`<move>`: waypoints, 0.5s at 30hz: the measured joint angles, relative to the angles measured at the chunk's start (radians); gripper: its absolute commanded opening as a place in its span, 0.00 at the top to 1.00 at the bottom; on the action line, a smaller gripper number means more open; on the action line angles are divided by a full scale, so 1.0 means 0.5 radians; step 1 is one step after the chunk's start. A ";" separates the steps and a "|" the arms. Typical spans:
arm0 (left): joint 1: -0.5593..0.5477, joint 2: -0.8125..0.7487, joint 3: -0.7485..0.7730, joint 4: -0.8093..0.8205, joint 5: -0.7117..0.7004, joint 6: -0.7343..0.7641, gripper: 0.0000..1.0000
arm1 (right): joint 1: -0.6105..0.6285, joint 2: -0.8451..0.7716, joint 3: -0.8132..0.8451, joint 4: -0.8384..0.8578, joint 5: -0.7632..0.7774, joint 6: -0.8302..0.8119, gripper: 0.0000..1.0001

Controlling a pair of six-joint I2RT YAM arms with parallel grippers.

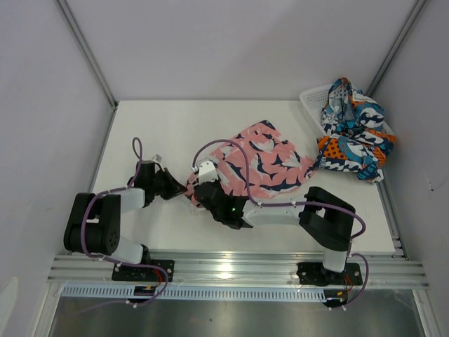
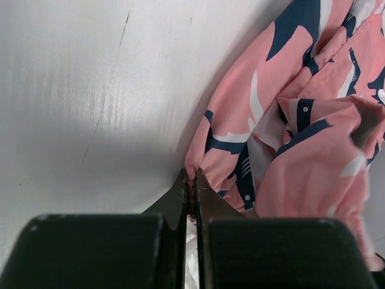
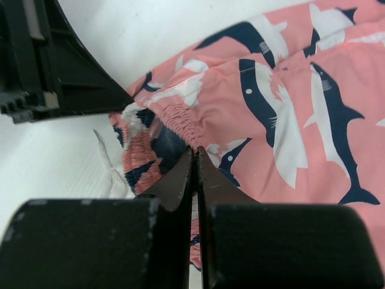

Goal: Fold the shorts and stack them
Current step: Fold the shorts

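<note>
The pink shorts (image 1: 270, 161) with navy and white shark shapes lie crumpled in the middle of the table. My left gripper (image 1: 186, 189) is shut on the pink fabric's edge (image 2: 201, 159) at their near-left corner. My right gripper (image 1: 203, 184) is right beside it, shut on the gathered waistband (image 3: 183, 123). The two grippers almost touch; the left one's black finger (image 3: 72, 84) shows in the right wrist view. The blue, teal, orange and white shorts (image 1: 354, 133) lie bunched at the far right, partly in the basket.
A white mesh basket (image 1: 312, 98) stands at the far right corner under the patterned shorts. Metal frame posts and white walls enclose the table (image 1: 161, 133). An aluminium rail (image 1: 231, 270) runs along the near edge.
</note>
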 measured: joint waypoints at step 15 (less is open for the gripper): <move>0.000 -0.123 -0.060 -0.008 0.004 0.009 1.00 | -0.002 0.443 0.265 0.028 -0.281 -0.007 1.00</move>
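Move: A few centimetres to the left of the right hand, about 5 cm, and some 3 cm farther out and 9 cm lower, is the corner of the pink shorts that the left hand already pinches, right between its fingertips. The right hand itself holds up another piece of waistband. The middle of the spread shorts lies roughly 8 cm ahead of it, 18 cm right and 10 cm below; their far corner about 20 cm ahead, 21 cm right, equally low. Swinging the held waistband over in a small arc, the right hand first lifts about 1 cm, then goes left some 5 cm and down quickly, ending roughly 6 cm lower beside the left gripper's fingertips. Both grippers stay shut on the cloth; the left keeps its corner pinned nearly in place, easing up under 1 cm. ##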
